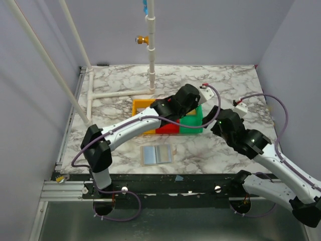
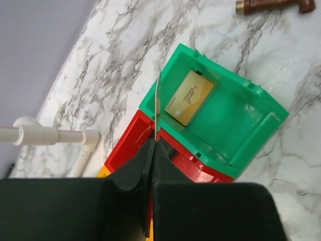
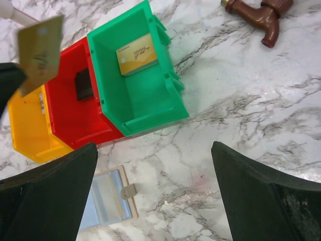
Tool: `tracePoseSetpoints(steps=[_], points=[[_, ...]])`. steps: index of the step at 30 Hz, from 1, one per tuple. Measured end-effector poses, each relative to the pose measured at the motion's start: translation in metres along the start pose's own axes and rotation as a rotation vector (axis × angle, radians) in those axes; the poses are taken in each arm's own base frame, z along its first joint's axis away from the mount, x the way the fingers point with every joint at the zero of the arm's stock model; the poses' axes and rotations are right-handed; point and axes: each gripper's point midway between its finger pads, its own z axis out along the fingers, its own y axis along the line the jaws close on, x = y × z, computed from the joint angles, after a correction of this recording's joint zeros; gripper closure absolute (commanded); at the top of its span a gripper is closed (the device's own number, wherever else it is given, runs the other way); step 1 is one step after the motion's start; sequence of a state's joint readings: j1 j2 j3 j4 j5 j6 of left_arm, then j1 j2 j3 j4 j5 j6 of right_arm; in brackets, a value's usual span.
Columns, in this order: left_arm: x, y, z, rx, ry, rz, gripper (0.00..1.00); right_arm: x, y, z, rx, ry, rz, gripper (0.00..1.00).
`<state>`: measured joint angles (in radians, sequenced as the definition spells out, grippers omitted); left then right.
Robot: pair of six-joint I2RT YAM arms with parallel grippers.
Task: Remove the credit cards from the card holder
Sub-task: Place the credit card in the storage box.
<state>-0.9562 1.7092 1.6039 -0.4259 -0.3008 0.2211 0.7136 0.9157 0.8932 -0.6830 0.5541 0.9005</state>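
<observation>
The card holder (image 1: 156, 154) lies open on the marble, grey-blue lining up, with its tan rim and snap tab (image 3: 125, 191) showing. My left gripper (image 2: 154, 143) is shut on a thin card (image 2: 157, 105), seen edge-on above the corner where the red tray (image 2: 125, 145) meets the green tray (image 2: 241, 125). From the right wrist that held card (image 3: 40, 52) looks tan. A gold card (image 3: 136, 54) lies in the green tray, and a black card (image 3: 84, 84) in the red tray. My right gripper (image 3: 155, 186) hangs open over bare marble right of the holder, gripping nothing.
A yellow tray (image 3: 27, 125) adjoins the red one on the left. A brown tap fitting (image 3: 261, 17) lies on the marble beyond the green tray. White pipes (image 1: 120, 94) and an upright post (image 1: 151, 50) stand at the back left. Walls enclose the table.
</observation>
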Motion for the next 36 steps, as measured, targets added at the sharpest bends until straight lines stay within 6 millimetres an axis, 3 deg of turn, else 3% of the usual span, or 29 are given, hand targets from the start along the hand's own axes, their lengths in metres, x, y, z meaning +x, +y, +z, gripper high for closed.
tracePoseSetpoints(steps=[5,15,21,36], points=[[0.022,-0.026,0.039,0.009,0.068,0.238,1.00,-0.016,-0.020,-0.024,0.011,-0.059,0.053,0.00],[0.034,-0.038,0.088,-0.017,0.082,0.440,1.00,-0.047,-0.042,-0.058,0.051,-0.143,0.090,0.00],[0.042,-0.046,0.106,-0.008,0.098,0.469,1.00,-0.045,-0.052,-0.063,0.076,-0.141,0.076,0.00],[0.093,-0.050,0.131,0.022,0.213,0.484,1.00,-0.035,-0.057,-0.058,0.089,-0.110,0.054,0.00]])
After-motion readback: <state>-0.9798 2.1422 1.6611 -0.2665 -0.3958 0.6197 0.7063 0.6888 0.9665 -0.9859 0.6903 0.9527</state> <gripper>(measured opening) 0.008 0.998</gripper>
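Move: My left hand holds the gold card above the green box. The gold card stack in its far end lies about 9 cm ahead, 6 cm right and 21 cm below. The red box's middle is roughly 6 cm ahead and 5 cm left of this hand, the brown tap some 7 cm ahead and 25 cm right, both 21 cm down. From my empty, open right hand the stack is about 16 cm ahead, 9 cm left and 16 cm below. I sink my left hand about 15 cm towards the stack in the green box, also easing some 5 cm forward and 5 cm right, then slightly back left. My hand rolls nearly 30 degrees, left side rising, so the fingers point more steeply down; they stay shut on the card. Meanwhile my open right hand draws right, up and back, away from the box, then nearly stops. ##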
